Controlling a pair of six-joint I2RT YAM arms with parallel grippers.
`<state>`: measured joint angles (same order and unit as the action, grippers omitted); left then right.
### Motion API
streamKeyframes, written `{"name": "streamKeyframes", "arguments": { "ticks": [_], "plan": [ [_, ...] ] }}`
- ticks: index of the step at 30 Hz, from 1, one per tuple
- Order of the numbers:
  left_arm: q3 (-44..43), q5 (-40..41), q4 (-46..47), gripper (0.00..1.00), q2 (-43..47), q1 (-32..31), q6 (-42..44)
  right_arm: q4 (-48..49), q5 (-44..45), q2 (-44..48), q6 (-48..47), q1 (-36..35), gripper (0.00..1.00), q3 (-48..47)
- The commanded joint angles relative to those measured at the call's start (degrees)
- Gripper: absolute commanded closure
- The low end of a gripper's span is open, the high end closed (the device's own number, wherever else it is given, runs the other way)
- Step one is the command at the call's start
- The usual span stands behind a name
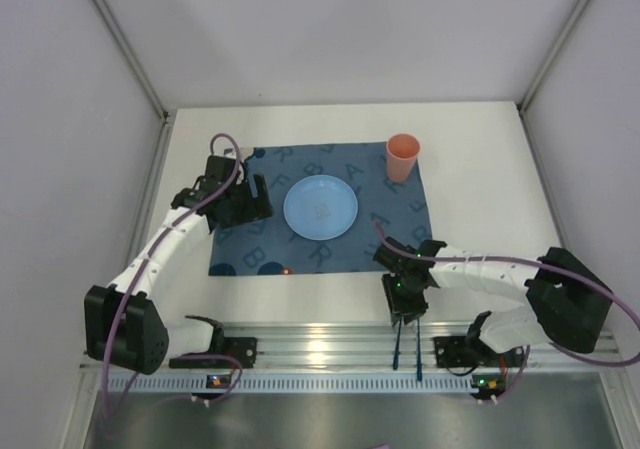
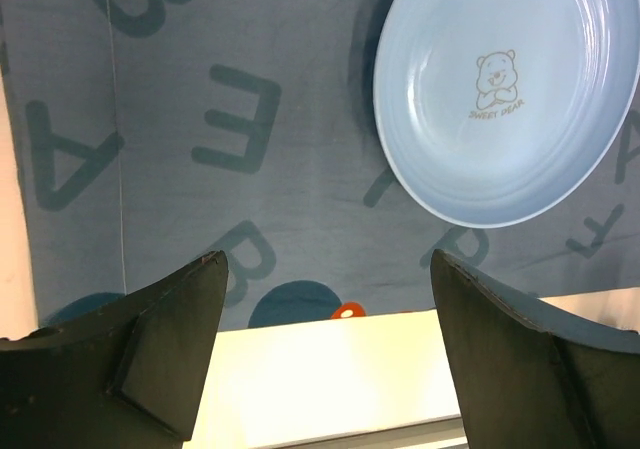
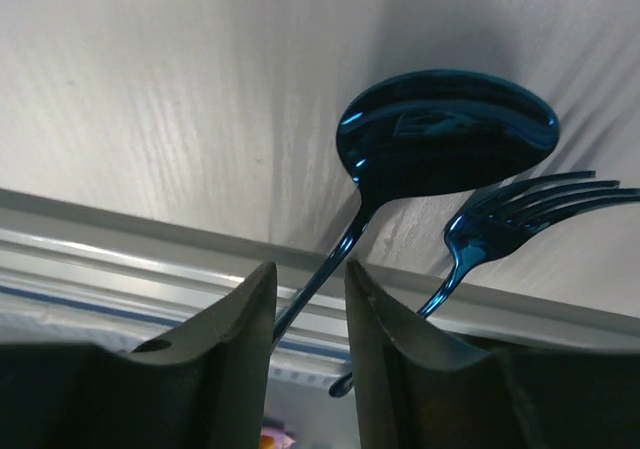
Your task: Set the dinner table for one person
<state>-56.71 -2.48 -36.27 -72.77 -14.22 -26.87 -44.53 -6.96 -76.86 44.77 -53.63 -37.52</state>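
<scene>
A dark blue spoon [image 3: 445,134] and fork [image 3: 520,214] lie side by side on the white dinner table [image 3: 150,89], their handles reaching over the ribbed rail [image 3: 120,259]. My right gripper [image 3: 310,289] straddles the spoon's handle, jaws narrowed with a gap still showing. From above it sits at the near edge [image 1: 405,314], with the cutlery handles [image 1: 397,349] sticking out below it. A light blue plate [image 1: 320,208] rests mid-cloth. My left gripper [image 2: 328,259] hovers wide open and empty over the cloth's left side, left of the plate [image 2: 505,89].
A dark blue lettered cloth [image 1: 400,229] covers the table's middle [image 1: 480,169]. An orange cup [image 1: 402,157] stands at the cloth's far right corner. Grey walls close in the table on three sides. The aluminium rail [image 1: 320,349] runs along the near edge.
</scene>
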Motion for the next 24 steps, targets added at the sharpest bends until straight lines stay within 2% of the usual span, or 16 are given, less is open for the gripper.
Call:
{"name": "streamKeyframes", "arguments": {
  "ticks": [1, 4, 7, 11, 13, 14, 20, 24],
  "plan": [
    [0.46, 1.60, -2.57, 0.12, 2.90, 0.16, 1.47, 3.83, 2.57, -2.76, 2.24, -1.22, 0.66, 1.30],
    [0.11, 1.95, -3.89, 0.12, 4.13, 0.24, 2.26, 5.95, 2.39, -4.26, 3.38, -2.36, 0.67, 2.71],
    [-0.51, 4.41, -5.21, 0.12, 4.92, 0.24, 3.14, 7.96, 2.48, -4.70, 5.40, -4.03, 0.73, 4.47],
    [-0.77, 5.03, -5.92, 0.12, 5.45, 0.33, 3.93, 8.85, 3.09, -5.14, 6.12, -5.08, 0.88, 4.65],
    [-1.03, 5.12, -5.92, 0.12, 5.27, 0.33, 4.11, 7.10, 3.62, -4.71, 5.59, -5.09, 1.00, 2.81],
    [-1.21, 5.03, -5.92, 0.12, 4.84, 0.42, 4.11, 6.05, 4.32, -4.27, 5.41, -5.26, 1.00, 1.84],
    [-3.14, 4.68, -4.34, 0.10, 2.56, 0.51, 4.02, -9.32, 9.24, 0.83, 1.81, -5.35, 1.00, -12.82],
    [-4.99, 4.06, -2.85, 0.09, 0.88, 0.51, 3.93, -19.08, 15.38, -1.78, -3.36, -4.83, 1.00, -27.48]
  ]
}}
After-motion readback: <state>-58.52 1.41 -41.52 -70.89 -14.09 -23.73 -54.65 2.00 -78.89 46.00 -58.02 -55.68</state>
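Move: The spoon lies just under the right hand, its handle running back between the open fingertips: its middle is about 3 cm back, level sideways and 2 cm below. The fork lies alongside, 4 cm to the hand's right and 4 cm back, at the same height, while the plate on the placemat is some 26 cm ahead and 18 cm to the left. From the left hand the spoon is roughly 26 cm back, 31 cm to the right and 14 cm below. The right hand sinks a further 2 cm or so while easing about 1 cm back, and its part-open fingers shut on the spoon's handle just behind the bowl; keeping that pinch, it then lifts some 8 cm, going forward and left as well towards the placemat, the fingertips swinging forward about 10 degrees. Meanwhile the empty left hand, wide open, backs off about 2 cm and the same to its left, away from the plate, and late on begins to creep forward again. ##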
